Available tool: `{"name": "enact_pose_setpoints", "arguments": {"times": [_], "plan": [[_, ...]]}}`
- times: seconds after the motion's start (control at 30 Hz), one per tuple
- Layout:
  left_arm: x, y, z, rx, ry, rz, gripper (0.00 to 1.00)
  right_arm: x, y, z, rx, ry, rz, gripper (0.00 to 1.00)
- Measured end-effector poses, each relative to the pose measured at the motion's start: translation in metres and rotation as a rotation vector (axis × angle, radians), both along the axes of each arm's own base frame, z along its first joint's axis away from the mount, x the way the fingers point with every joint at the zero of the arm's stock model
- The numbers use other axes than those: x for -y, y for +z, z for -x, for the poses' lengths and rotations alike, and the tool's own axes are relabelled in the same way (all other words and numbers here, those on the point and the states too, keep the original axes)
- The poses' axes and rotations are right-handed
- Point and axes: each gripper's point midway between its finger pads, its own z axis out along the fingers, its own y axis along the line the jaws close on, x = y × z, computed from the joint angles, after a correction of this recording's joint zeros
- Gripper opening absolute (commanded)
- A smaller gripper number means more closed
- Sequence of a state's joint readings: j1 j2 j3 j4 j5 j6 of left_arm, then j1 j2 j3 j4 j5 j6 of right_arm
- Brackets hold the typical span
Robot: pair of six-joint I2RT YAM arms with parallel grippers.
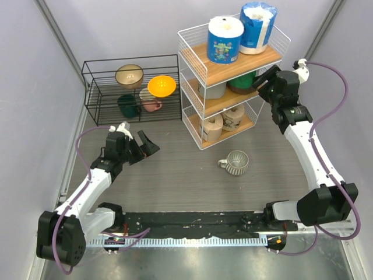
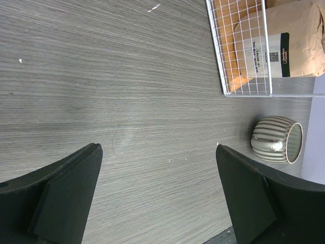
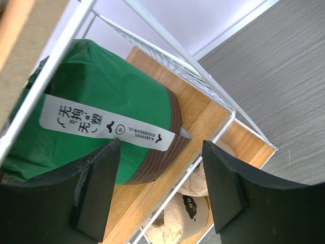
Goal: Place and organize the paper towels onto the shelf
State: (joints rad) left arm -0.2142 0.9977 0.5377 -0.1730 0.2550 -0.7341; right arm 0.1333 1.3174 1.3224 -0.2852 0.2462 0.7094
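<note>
The shelf (image 1: 230,71) stands at the back right and holds all the paper towels that show. Two blue-wrapped rolls (image 1: 225,39) (image 1: 257,28) stand on the top board. A grey roll (image 1: 211,89) and a green roll (image 1: 243,81) sit on the middle board. Two tan rolls (image 1: 212,127) (image 1: 233,116) are on the bottom board. My right gripper (image 1: 265,77) hovers at the shelf's right side by the middle tier, open and empty. In its wrist view the green roll (image 3: 101,112) stands on the board (image 3: 203,122) just beyond the right gripper (image 3: 160,144). My left gripper (image 1: 143,146) is open over bare table.
A ribbed mug (image 1: 236,162) (image 2: 278,140) stands upright in front of the shelf. A low black wire rack (image 1: 93,87) with bowls, one of them orange (image 1: 161,86), stands at the back left. Grey walls close in both sides.
</note>
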Motion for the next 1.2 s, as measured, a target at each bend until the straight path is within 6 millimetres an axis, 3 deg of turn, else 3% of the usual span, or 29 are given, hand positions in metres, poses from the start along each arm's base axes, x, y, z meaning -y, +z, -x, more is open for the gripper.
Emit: {"name": "enact_pose_setpoints", "arguments": {"times": [0.37, 0.7, 0.87, 1.2], "plan": [[0.000, 0.000, 0.000, 0.000, 0.000, 0.000, 1.00, 0.002, 0.002, 0.002, 0.004, -0.003, 0.010, 0.71], [0.000, 0.000, 0.000, 0.000, 0.000, 0.000, 1.00, 0.009, 0.019, 0.038, 0.058, -0.005, 0.016, 0.71], [0.000, 0.000, 0.000, 0.000, 0.000, 0.000, 1.00, 0.011, 0.010, 0.056, 0.043, -0.005, 0.021, 0.71], [0.000, 0.000, 0.000, 0.000, 0.000, 0.000, 1.00, 0.013, 0.001, 0.065, 0.022, -0.001, 0.034, 0.72]]}}
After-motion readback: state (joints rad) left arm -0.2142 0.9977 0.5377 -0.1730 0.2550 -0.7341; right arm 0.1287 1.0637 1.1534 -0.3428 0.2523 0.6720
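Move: The green roll sits on the middle shelf about 6 cm ahead of my right hand and 6 cm to its left, roughly level with it. On the same shelf the grey roll is some 17 cm to the left and 2 cm ahead. The nearer brown paper roll is about 4 cm ahead, 8 cm left and 22 cm down. The striped mug is 16 cm back, 9 cm left and 29 cm down. From my left hand the green roll lies about 20 cm ahead, 35 cm right and 21 cm up. With my right fingers still open at the green roll's front, I hover a moment, then draw the hand straight back towards me, away from the roll and the middle shelf, by about 6.5 cm. I let it rise some 2 cm on the way and sink to its starting height again. The wrist barely tilts and the fingers stay open, holding nothing. ##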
